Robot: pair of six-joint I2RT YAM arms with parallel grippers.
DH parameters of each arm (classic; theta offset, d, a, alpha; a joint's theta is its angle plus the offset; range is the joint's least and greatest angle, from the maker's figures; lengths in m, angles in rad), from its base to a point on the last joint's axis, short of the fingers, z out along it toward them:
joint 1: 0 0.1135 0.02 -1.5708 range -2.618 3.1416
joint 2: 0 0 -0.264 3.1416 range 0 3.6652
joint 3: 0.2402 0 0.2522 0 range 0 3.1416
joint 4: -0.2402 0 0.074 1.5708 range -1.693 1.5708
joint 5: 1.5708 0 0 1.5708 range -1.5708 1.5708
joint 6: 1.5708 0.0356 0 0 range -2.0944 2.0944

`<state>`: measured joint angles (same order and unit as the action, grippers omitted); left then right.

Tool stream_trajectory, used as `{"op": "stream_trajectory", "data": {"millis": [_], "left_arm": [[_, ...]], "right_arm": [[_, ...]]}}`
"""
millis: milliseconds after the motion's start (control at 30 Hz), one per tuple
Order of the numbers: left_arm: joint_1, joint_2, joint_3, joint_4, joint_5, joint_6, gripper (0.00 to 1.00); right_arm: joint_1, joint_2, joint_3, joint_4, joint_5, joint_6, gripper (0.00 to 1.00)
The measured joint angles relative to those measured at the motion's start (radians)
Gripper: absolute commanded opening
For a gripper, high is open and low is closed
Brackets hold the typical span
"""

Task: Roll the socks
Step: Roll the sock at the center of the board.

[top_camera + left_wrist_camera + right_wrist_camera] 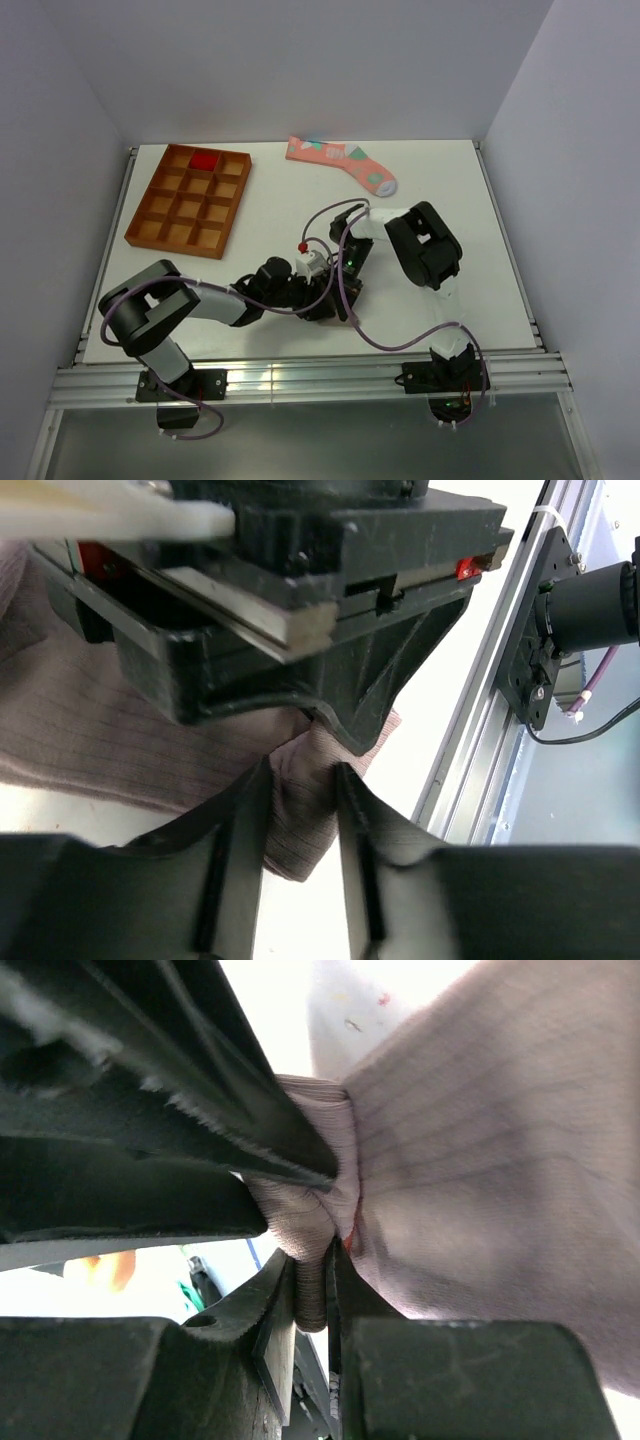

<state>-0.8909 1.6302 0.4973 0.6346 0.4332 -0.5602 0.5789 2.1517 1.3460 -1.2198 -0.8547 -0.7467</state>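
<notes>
A grey-brown ribbed sock (110, 730) lies on the white table between both grippers. My left gripper (298, 785) is closing on a bunched end of it, with fabric filling the gap between its fingers. The right gripper (318, 1260) is shut on a thin fold of the same sock (500, 1160). In the top view both grippers meet at mid-table, the left gripper (305, 297) close beside the right gripper (335, 285), and they hide this sock. A salmon-pink sock (340, 165) with teal and white patches lies flat at the back. A red sock (204, 160) sits in a tray compartment.
A brown wooden tray (190, 205) with several compartments stands at the back left. An aluminium rail (300, 380) runs along the near table edge, close to the left gripper's side. White walls enclose the table on three sides.
</notes>
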Motion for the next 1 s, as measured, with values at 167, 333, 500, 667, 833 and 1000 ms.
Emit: {"op": "stream_trajectory", "data": {"millis": [167, 333, 500, 667, 833, 1000], "left_arm": [[0.000, 0.028, 0.026, -0.002, 0.018, -0.002, 0.10], [0.001, 0.078, 0.064, 0.005, 0.053, -0.014, 0.00], [0.009, 0.142, 0.099, 0.056, 0.084, -0.035, 0.00], [0.013, 0.184, 0.108, 0.088, 0.137, -0.078, 0.00], [0.044, 0.213, 0.109, 0.108, 0.198, -0.134, 0.00], [0.084, 0.230, 0.110, 0.097, 0.269, -0.177, 0.00]], "right_arm": [[-0.022, -0.008, -0.022, 0.027, -0.001, 0.038, 0.10], [-0.036, -0.065, -0.069, 0.077, 0.029, 0.079, 0.25], [-0.072, -0.175, -0.111, 0.141, 0.084, 0.109, 0.36], [-0.137, -0.285, -0.127, 0.217, 0.090, 0.109, 0.40], [-0.195, -0.424, -0.170, 0.283, 0.087, 0.098, 0.40], [-0.258, -0.531, -0.269, 0.347, 0.095, 0.061, 0.42]]}}
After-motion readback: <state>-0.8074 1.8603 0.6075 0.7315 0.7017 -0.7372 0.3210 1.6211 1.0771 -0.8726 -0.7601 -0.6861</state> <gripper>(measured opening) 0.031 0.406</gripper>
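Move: The sock's rolled end lies just off the left fingertips, roughly 2 cm to their right and 1 cm lower, with the open fingers around its edge. The same roll is still pinched right at the right hand's fingertips. The sock's unrolled foot lies some 5 cm ahead of the left hand and 2 cm to its right, flat on the board, about 2 cm lower. The sock's rolled end passes from the right hand to the left. The left fingers shut on it, pushing about 3 cm to the right before easing back a little, the wrist rolling some 15 degrees. Only then do the right fingers open, and that hand pulls away forward, up and to the right, roughly 10 cm in all, turning to point more steeply down. ##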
